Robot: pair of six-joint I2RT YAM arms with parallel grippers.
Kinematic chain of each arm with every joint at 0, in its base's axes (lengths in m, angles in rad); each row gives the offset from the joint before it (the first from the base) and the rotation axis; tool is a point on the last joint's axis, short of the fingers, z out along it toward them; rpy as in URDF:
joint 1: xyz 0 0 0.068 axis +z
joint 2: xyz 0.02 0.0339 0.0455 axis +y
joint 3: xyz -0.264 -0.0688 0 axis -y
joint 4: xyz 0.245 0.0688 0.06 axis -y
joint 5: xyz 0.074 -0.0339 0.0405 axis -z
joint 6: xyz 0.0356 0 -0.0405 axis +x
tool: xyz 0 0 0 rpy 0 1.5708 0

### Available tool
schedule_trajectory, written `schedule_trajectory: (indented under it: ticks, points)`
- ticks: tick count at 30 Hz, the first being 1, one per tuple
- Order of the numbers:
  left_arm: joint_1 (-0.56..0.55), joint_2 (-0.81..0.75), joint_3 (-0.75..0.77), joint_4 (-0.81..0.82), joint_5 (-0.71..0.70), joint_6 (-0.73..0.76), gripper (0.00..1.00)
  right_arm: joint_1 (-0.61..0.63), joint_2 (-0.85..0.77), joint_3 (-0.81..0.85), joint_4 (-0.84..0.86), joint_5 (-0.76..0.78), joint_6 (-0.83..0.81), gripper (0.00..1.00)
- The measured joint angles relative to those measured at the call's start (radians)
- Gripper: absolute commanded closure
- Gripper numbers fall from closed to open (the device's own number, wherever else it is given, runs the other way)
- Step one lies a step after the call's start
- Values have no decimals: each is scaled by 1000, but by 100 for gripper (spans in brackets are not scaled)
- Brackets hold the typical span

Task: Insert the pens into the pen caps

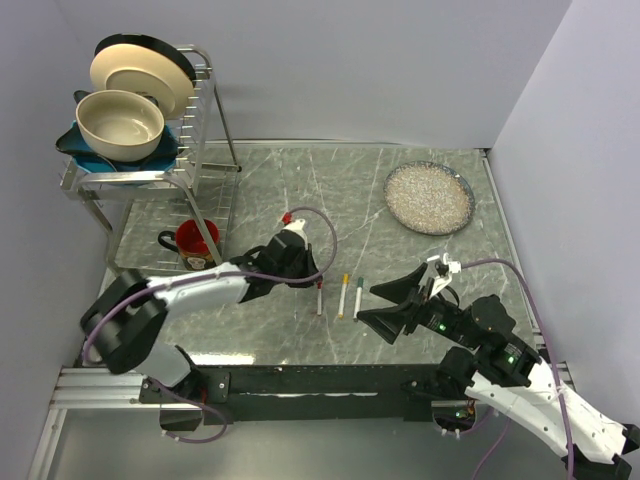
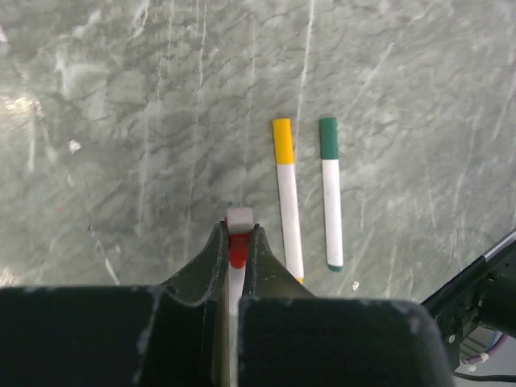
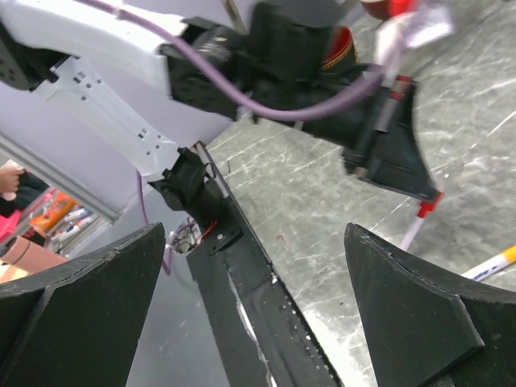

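Observation:
My left gripper (image 1: 313,281) (image 2: 238,230) is shut on a white pen (image 2: 239,216) that has a red part (image 2: 237,250) between the fingers. Its lower end rests on the table (image 1: 320,305). To its right lie two white pens side by side: one with a yellow cap (image 2: 282,141) (image 1: 343,296), one with a green cap (image 2: 328,137) (image 1: 359,296). My right gripper (image 1: 365,303) (image 3: 254,230) is wide open just right of the green-capped pen, with nothing between its fingers. The right wrist view shows the left gripper's red-marked pen (image 3: 421,216).
A red mug (image 1: 195,243) stands under the wire dish rack (image 1: 210,130) at the back left, which carries a bowl and plates. A speckled grey plate (image 1: 429,197) lies at the back right. The table's black front rail (image 3: 250,298) runs below my right gripper.

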Motion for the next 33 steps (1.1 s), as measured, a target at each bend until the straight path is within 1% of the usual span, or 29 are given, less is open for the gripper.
schedule_trajectory:
  ticks: [2, 5, 9, 11, 14, 15, 18, 19, 21, 23, 24, 26, 27, 33]
  points:
    - [13, 58, 24, 4, 20, -1, 99, 0, 7, 0, 2, -13, 10, 0]
    - [24, 122, 77, 3, 45, 0, 94, 0, 13, 0, 11, -27, 24, 0]
    - [34, 192, 152, -1, 60, 0, 79, 0, 22, 0, 13, -35, 33, 0]
    - [39, 206, 167, -6, 66, -1, 75, 0, 27, 0, 10, -34, 35, 0]
    - [48, 207, 169, -37, 65, -2, 60, 0, 27, 0, -3, -22, 37, 0]
    - [50, 207, 171, -51, 65, 0, 52, 0, 27, 0, -8, -15, 39, 0]
    - [55, 192, 179, -100, 59, 2, 44, 0, 27, 0, -17, -1, 49, 0]
    - [56, 176, 179, -115, 58, 1, 43, 0, 27, 0, -19, 5, 54, 0]
    - [57, 114, 174, -137, 55, 0, 39, 0, 28, 3, -22, 14, 62, 0]
    - [58, 18, 162, -145, 55, 2, 27, 0, 29, 7, -24, 23, 68, 0]
    - [58, -27, 157, -146, 55, 5, 17, 0, 31, 9, -27, 29, 72, 0]
    - [58, -155, 132, -138, 57, 23, 8, 0, 38, 11, -40, 56, 84, 0]
    - [58, -225, 115, -127, 59, 29, 1, 0, 42, 11, -52, 73, 90, 0]
    - [58, -613, -24, -69, 82, 88, 1, 0, 91, 44, -173, 223, 141, 0]
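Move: The left gripper holds the capped red pen just above the table, by its cap. The bare spot for that pen lies about 3 cm to this gripper's right, 1 cm back and 3 cm below. The yellow pen lies some 6 cm right and 2 cm back, the green pen about 9 cm right and 2 cm back, both 3 cm below. From the right gripper the spot lies roughly 13 cm ahead, 8 cm left and 20 cm below. Ease the left gripper about 3 cm forward, 2 cm right and 2 cm down, bringing the red pen beside the yellow one, then open the fingers to let go of its cap while drifting slightly left. Lift some 20 cm, swinging back and left and tipping the fingers up over 30 degrees. Late on, bring the open right gripper down and forward about 5 cm, turning it clockwise. ##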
